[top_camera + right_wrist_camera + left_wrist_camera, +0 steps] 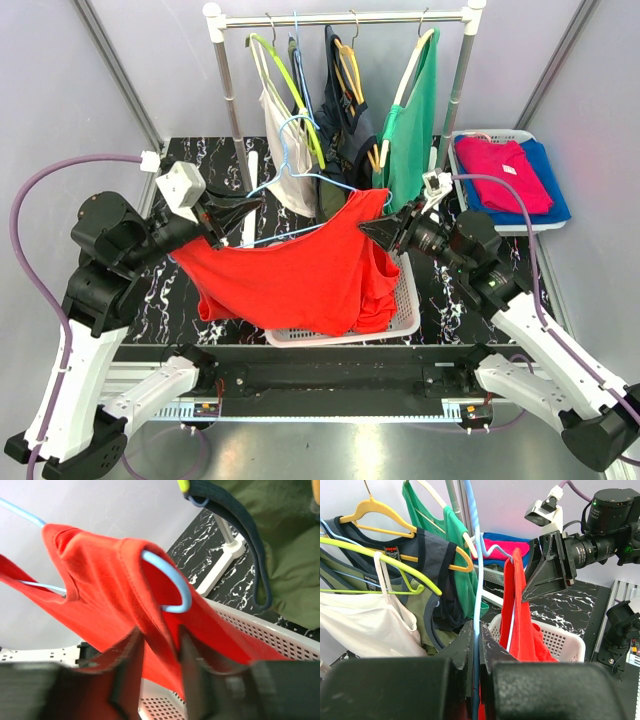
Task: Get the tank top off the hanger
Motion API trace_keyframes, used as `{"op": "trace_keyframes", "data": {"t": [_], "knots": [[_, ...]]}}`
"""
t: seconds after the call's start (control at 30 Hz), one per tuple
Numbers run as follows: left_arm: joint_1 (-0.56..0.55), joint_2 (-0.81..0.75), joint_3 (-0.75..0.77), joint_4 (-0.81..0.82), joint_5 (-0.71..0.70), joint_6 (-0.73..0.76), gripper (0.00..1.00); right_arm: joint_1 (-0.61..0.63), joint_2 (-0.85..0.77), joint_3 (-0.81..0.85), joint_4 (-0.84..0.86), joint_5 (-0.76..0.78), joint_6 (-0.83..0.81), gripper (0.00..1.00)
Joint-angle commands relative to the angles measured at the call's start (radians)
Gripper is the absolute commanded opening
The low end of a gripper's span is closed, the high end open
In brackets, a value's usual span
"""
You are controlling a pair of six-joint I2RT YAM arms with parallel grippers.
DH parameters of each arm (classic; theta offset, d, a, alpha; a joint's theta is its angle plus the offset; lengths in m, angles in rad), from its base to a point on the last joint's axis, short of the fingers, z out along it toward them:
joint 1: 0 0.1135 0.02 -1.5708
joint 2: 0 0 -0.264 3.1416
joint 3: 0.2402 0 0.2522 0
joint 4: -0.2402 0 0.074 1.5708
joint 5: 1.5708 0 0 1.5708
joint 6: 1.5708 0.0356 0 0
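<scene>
The red tank top [290,275] hangs on a light blue hanger [300,175], stretched between both arms above a white basket [405,300]. My left gripper [240,212] is shut on the hanger's blue wire [478,580], which runs up between its jaws [479,627]. My right gripper [372,230] is at the hanger's right end. In the right wrist view its jaws [160,635] stand partly apart, open, with the tank top's shoulder strap [150,615] between them, just below the hanger's curved tip [175,585]. The view is blurred only at the jaws.
A clothes rack [350,18] at the back carries several other tops on hangers: white, olive, navy and green. A white tray [452,160] at the back right holds folded pink and blue clothes [505,170]. The marbled black table [165,290] lies below.
</scene>
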Motion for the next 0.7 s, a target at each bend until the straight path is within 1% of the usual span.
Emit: {"op": "trace_keyframes", "data": {"t": [0.0, 0.07, 0.1, 0.2, 0.3, 0.33, 0.4, 0.43, 0.5, 0.53, 0.67], "knots": [[-0.004, -0.012, 0.046, 0.069, 0.002, -0.012, 0.0, 0.003, -0.025, 0.007, 0.045, -0.03, 0.008, 0.28], [-0.006, -0.012, 0.046, 0.069, 0.0, -0.008, 0.0, 0.003, -0.054, 0.013, 0.021, -0.015, -0.001, 0.19], [-0.006, -0.012, 0.046, 0.072, -0.001, 0.002, 0.0, 0.004, -0.077, 0.018, -0.011, -0.007, -0.004, 0.13], [-0.004, -0.015, 0.047, 0.071, -0.007, 0.009, 0.0, 0.003, -0.136, 0.044, -0.117, 0.054, -0.03, 0.06], [-0.004, -0.015, 0.046, 0.071, -0.01, 0.015, 0.0, 0.003, -0.208, 0.085, -0.221, 0.175, -0.059, 0.03], [-0.006, -0.015, 0.047, 0.071, -0.009, 0.015, 0.0, 0.003, -0.227, 0.093, -0.241, 0.241, -0.073, 0.02], [-0.006, -0.017, 0.052, 0.071, -0.009, 0.017, 0.0, 0.003, -0.262, 0.12, -0.296, 0.3, -0.09, 0.02], [-0.006, -0.017, 0.052, 0.072, -0.006, 0.017, 0.0, 0.003, -0.266, 0.145, -0.32, 0.362, -0.102, 0.02], [-0.004, -0.018, 0.056, 0.071, -0.006, 0.015, 0.0, 0.003, -0.266, 0.168, -0.381, 0.43, -0.115, 0.02], [-0.004, -0.018, 0.056, 0.072, 0.0, 0.014, 0.0, 0.003, -0.263, 0.183, -0.398, 0.499, -0.119, 0.01], [-0.004, -0.034, 0.055, 0.071, 0.022, 0.012, 0.0, 0.003, -0.252, 0.208, -0.426, 0.593, -0.116, 0.02]]}}
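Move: The tank top's right strap already lies between your half-open right fingers. The hanger's right end is about 4 cm ahead, 2 cm right and 4 cm above the right hand. The white basket is some 28 cm below that hand and 10 cm back, 2 cm left; the green top hangs roughly 15 cm ahead and 6 cm right. From the left hand the strap lies about 17 cm right, level forward and some 8 cm lower. Pinch the tank top's strap by shutting the right fingers fully, easing slightly back and up as they close. Then draw the strap to the right, about 10 cm, while lifting some 6 cm and turning the hand roughly 20 degrees clockwise, past the hanger's right end. Keep the left gripper still and shut on the hanger. ##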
